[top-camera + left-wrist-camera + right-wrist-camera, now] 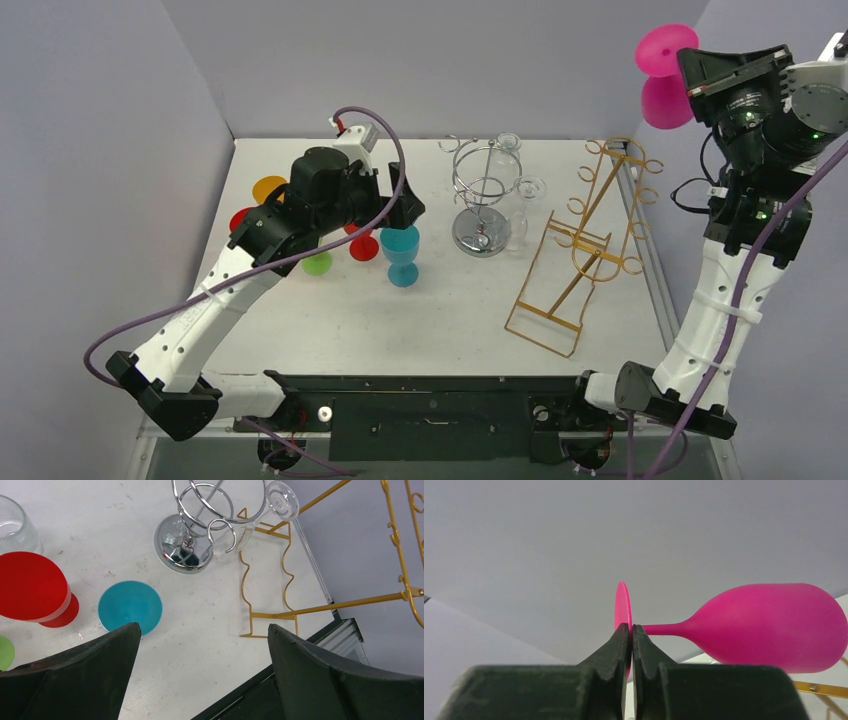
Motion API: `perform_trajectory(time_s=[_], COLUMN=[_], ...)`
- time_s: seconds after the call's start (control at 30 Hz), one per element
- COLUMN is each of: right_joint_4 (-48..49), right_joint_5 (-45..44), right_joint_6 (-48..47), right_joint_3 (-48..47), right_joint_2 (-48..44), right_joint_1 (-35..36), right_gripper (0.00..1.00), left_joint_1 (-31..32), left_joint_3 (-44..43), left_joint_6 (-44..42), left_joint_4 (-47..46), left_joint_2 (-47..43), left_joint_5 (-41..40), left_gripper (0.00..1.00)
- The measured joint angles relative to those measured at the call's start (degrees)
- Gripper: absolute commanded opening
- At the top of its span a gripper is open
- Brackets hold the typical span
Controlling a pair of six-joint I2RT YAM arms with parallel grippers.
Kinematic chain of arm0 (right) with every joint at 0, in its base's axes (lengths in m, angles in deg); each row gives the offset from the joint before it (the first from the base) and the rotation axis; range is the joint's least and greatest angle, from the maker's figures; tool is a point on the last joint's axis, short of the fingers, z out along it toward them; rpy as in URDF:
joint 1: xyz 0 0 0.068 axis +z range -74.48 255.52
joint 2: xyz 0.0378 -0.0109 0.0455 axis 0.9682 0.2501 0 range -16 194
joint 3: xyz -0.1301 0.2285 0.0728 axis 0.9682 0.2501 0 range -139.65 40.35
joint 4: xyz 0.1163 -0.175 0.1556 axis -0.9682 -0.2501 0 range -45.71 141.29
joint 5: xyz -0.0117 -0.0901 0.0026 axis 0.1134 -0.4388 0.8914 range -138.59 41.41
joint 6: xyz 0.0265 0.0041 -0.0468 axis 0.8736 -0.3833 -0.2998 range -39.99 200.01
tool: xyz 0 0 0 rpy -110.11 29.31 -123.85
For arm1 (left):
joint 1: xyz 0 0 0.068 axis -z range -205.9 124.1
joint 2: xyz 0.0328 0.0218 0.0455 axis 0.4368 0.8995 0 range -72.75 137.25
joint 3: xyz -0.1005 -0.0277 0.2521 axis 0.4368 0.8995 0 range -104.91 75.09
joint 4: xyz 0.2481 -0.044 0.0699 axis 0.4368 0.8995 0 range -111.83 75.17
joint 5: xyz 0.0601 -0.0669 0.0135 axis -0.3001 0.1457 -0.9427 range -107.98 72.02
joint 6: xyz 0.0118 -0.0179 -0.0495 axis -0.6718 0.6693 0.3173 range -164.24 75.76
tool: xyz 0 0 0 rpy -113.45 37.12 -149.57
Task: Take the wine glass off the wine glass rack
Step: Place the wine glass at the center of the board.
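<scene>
A pink wine glass point(663, 75) hangs high in the air at the far right, clear of both racks. My right gripper point(690, 62) is shut on the rim of its flat foot. In the right wrist view the gripper point(631, 627) pinches the foot edge-on, and the bowl of the wine glass point(774, 627) points right. A gold wire wine glass rack point(598, 257) leans on the table's right side, also seen in the left wrist view point(350, 604). My left gripper point(408, 206) hovers open over the table point(203, 626), holding nothing.
A chrome rack point(478, 232) stands at centre back with a clear glass point(528, 190) hanging on it. Teal point(402, 250), red point(363, 245), green point(317, 263) and orange point(268, 188) glasses stand under and around the left arm. Grey walls enclose the table.
</scene>
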Motion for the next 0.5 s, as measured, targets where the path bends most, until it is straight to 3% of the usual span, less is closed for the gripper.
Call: perform_trajectory(time_s=[0.23, 0.5], right_joint_4=[14.93, 25.24], right_joint_5=[2.05, 0.48], right_joint_6=[10.67, 18.67], right_joint_3=[8.26, 13.27], right_joint_2=[-0.94, -1.36], right_joint_1=[6.78, 22.64], right_gripper=[0.0, 0.0], left_joint_1=[0.0, -1.18], left_joint_3=[-3.52, -5.33], left_joint_6=[1.51, 4.33], left_joint_4=[-1.33, -7.91], left_joint_2=[1.84, 2.58], left_joint_5=[0.0, 2.19], left_gripper=[0.96, 0.96])
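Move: The pink wine glass already hangs foot-up from the right fingers, its middle about 8 cm below them and 3 cm ahead. The left gripper stands some 33 cm to the right hand's left, 5 cm nearer the bases and 24 cm lower. From the left hand, the pink glass is about 32 cm right, 8 cm ahead and 16 cm higher. The gold rack is roughly 42 cm under the right hand, 3 cm back and 3 cm left; the silver rack is 10 cm ahead, 20 cm left and 46 cm below it. Shut on the rim of the pink glass's foot, the right hand sweeps left with gathering speed, some 13 cm, high over the table towards the left gripper, rising a little and swinging counter-clockwise by nearly 30 degrees as its left side rolls up. The left hand, still wide open and empty, comes up to meet it, climbing about 5 cm while edging forward and right, its fingertips tipping upward. ##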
